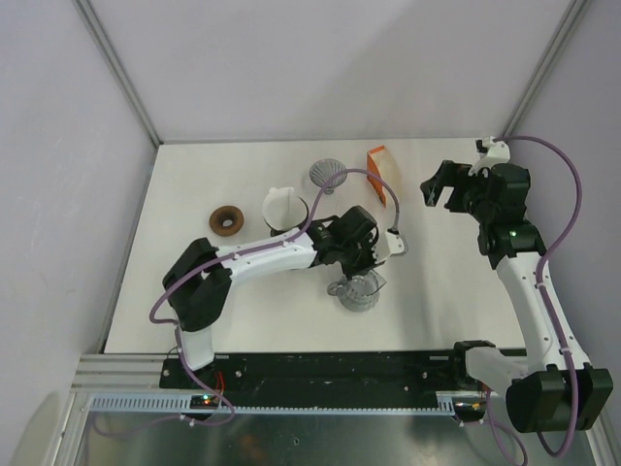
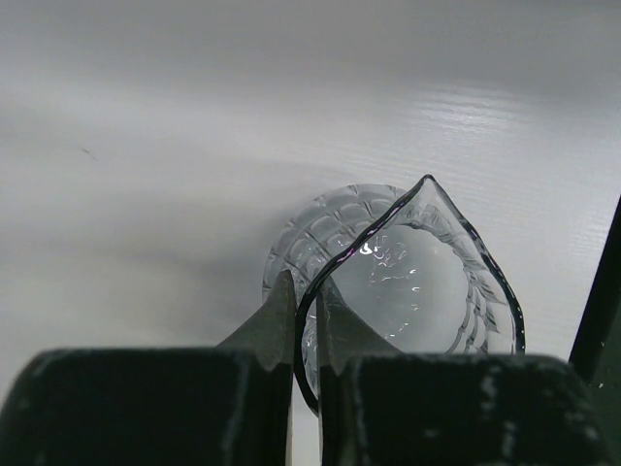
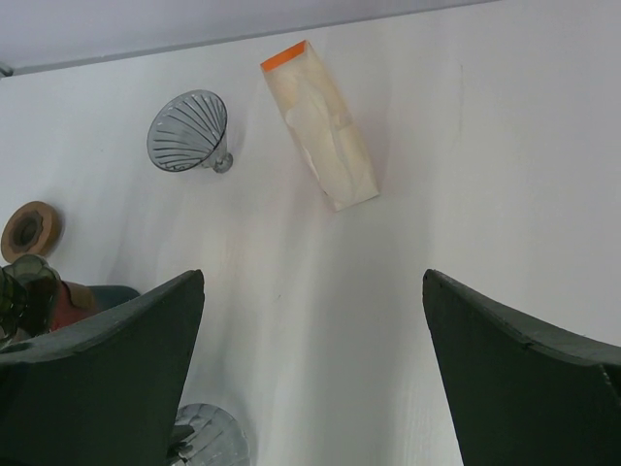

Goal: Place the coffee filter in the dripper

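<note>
The dripper [image 1: 328,175] is a smoky grey ribbed cone standing upright at the back of the table, also in the right wrist view [image 3: 189,131]. The coffee filters sit in a clear packet with an orange top [image 1: 378,175] [image 3: 320,126] just right of it. My right gripper [image 1: 437,189] [image 3: 312,277] hangs open and empty above the table, right of the packet. My left gripper [image 1: 374,262] [image 2: 303,286] is shut on the rim of a clear glass pitcher [image 1: 359,289] [image 2: 408,282], one finger inside and one outside.
A white cup-like piece [image 1: 281,206] and a brown ring [image 1: 228,220] [image 3: 29,228] lie left of the dripper. The glass pitcher [image 3: 209,442] shows at the bottom of the right wrist view. Walls close the table at the back and both sides.
</note>
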Controlling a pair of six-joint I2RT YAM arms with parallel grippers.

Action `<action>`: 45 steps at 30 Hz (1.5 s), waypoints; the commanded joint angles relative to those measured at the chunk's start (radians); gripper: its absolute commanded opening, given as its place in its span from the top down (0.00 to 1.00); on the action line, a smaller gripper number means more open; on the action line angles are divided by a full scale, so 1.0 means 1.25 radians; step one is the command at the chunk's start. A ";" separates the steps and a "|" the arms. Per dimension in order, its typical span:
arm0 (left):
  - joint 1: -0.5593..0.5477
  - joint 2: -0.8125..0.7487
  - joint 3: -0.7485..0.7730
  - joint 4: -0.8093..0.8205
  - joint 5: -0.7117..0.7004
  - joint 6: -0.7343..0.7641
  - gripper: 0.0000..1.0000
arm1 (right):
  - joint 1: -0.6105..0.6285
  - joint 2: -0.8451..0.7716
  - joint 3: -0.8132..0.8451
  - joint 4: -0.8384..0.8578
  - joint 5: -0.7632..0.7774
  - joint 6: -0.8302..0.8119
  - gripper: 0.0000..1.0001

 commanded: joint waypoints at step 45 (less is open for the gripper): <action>0.155 -0.276 0.331 -0.193 0.007 -0.028 0.28 | -0.008 -0.022 -0.031 0.023 -0.036 -0.005 0.01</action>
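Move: The glass pitcher already hangs by its rim from the left fingers; its middle is about 4 cm back, 2 cm right and 5 cm below that hand, with bare table just beneath. The dripper with the filter stands on its tumbler some 5 cm ahead, 16 cm left and 3 cm higher. The ribbed glass cone lies about 26 cm ahead, 6 cm left, 7 cm below. From the right hand the pitcher is roughly 16 cm back, 16 cm left, 23 cm below. Still pinching the pitcher's rim, the left hand lowers it about 2 cm onto the table, eases it a couple of centimetres forward while tilting some 10 degrees so the fingers point less steeply down, then opens wide and lets go. It lifts clear, rising about 23 cm straight above the pitcher and levelling further. ##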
